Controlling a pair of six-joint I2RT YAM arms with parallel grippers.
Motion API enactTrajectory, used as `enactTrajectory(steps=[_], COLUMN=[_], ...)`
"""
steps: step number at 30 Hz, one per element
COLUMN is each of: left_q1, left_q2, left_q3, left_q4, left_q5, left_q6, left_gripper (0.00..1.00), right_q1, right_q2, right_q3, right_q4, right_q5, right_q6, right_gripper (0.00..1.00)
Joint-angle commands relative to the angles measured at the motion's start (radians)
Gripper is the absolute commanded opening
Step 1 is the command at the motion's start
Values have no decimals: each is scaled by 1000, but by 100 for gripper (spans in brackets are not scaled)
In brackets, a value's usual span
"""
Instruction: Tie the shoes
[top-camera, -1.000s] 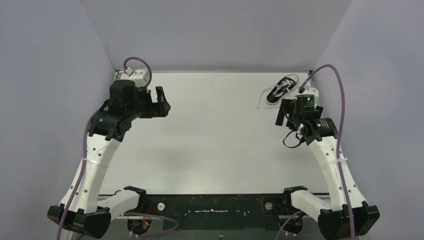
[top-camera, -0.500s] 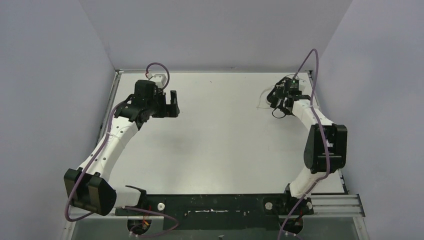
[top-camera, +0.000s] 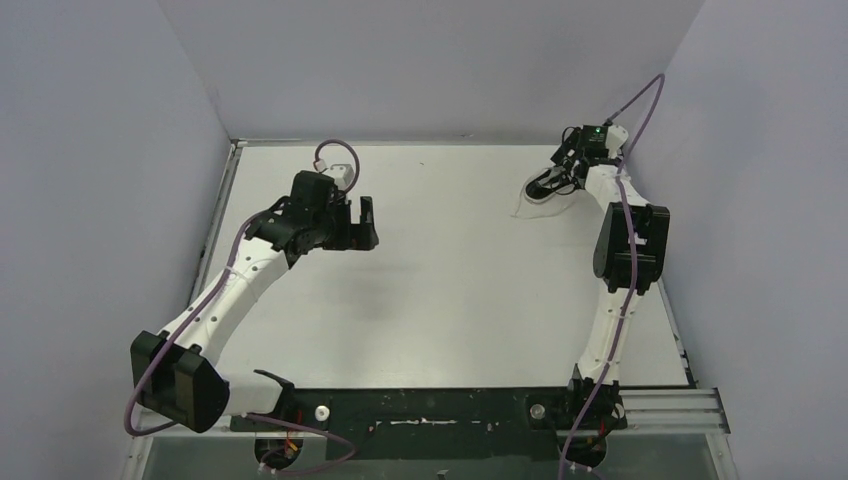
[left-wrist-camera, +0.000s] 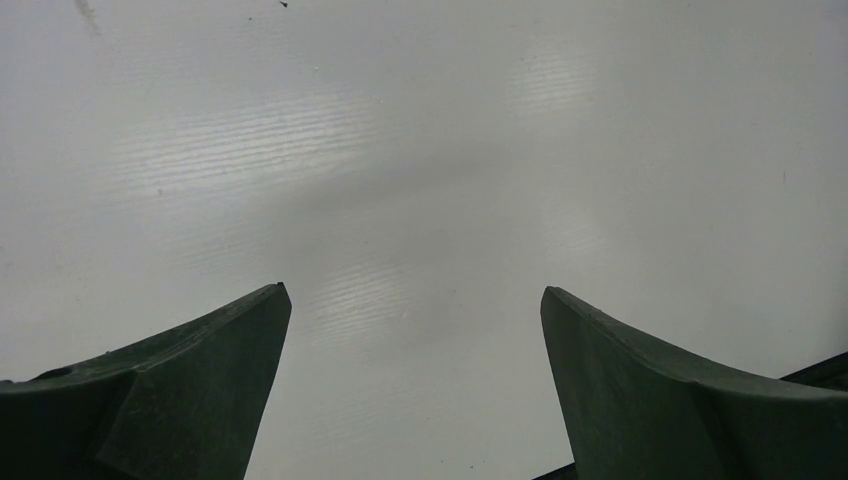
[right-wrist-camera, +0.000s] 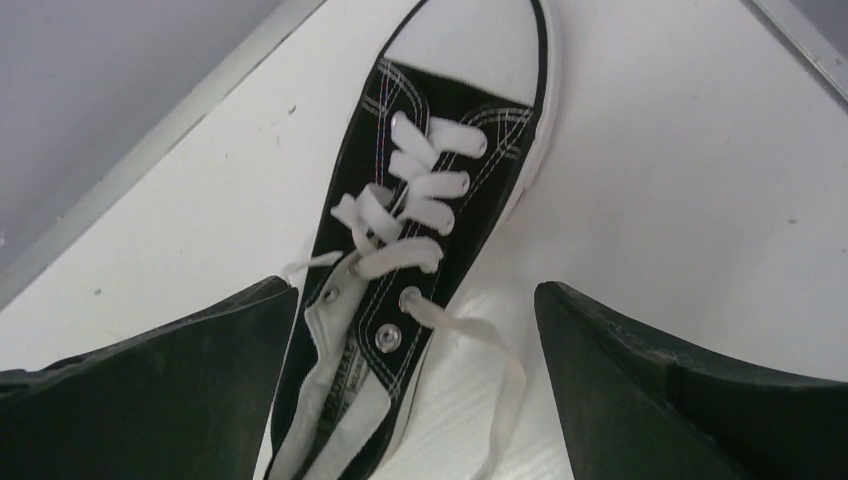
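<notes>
The black low-top shoe (right-wrist-camera: 440, 170) with a white toe cap lies in the far right corner of the table, and in the top view (top-camera: 542, 193) my right arm mostly hides it. Its white laces (right-wrist-camera: 415, 190) are untied. One loose end (right-wrist-camera: 500, 370) trails on the table to its left. My right gripper (right-wrist-camera: 415, 292) is open and hovers just above the shoe's tongue end, one finger on each side; it also shows in the top view (top-camera: 562, 170). My left gripper (top-camera: 368, 222) is open and empty over bare table at centre left; its wrist view (left-wrist-camera: 414, 292) shows only table.
The white table (top-camera: 450, 290) is boxed in by grey walls on the left, back and right. The shoe lies close to the back wall's metal rail (right-wrist-camera: 150, 150) and to the right wall. A black base bar (top-camera: 420, 410) runs along the near edge.
My right arm has stretched out to the far right corner and now hangs over the shoe. My left gripper has moved right, toward the table's middle. Both grippers stay open.
</notes>
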Motion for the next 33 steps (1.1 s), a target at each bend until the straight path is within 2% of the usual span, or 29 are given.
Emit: enactTrajectory(steps=[1, 6, 13, 16, 19, 22, 25, 29, 33], left_q1=[-26, -52, -81, -88, -94, -96, -97, -97, -97], left_q2=[-36, -50, -124, -160, -199, -230, -255, -292, -333], left_q3=[89, 166, 213, 213, 214, 214, 207, 177, 125], left_q4=[-53, -145, -257, -295, -327, -352, -386, -419, -434], left_q5=[6, 5, -3, 10, 31, 59, 78, 121, 154], left_q6=[-56, -76, -89, -91, -85, -75, -74, -67, -73], left_gripper=[96, 96, 96, 96, 96, 96, 96, 96, 96], right_q1=[-33, -50, -53, -40, -2, 50, 105, 189, 310], right_q2=[62, 137, 207, 232, 240, 206, 167, 47, -87], right_q3=[117, 193, 231, 246, 257, 197, 130, -94, -319], right_q4=[51, 16, -71, -140, -232, -280, -371, -362, -338], right_q5=[17, 9, -133, -214, -233, -255, -257, -282, -303], right_q6=[76, 78, 78, 68, 0, -86, -151, -185, -231], right_gripper=[94, 92, 88, 78, 72, 65, 53, 40, 38])
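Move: The shoe lies almost under the right hand, its middle about 2 cm ahead, 1 cm to the left and 6 cm below. Its loose lace loop spreads on the table about 13 cm left of the shoe's middle and 5 cm nearer. The table's far right corner is some 12 cm beyond the shoe and 18 cm to its right. From the left hand the shoe lies roughly 28 cm ahead, 55 cm right and 16 cm lower. The right fingers close from nearly wide open to under half, pinching the shoe's upper from both sides by the top eyelets. The hand first eases a few centimetres forward and right and sinks about 5 cm onto the shoe, then drags it left and back towards the table's middle, turning some 25 degrees counter-clockwise and tipping down. Meanwhile the empty, open left hand draws back and rises. ##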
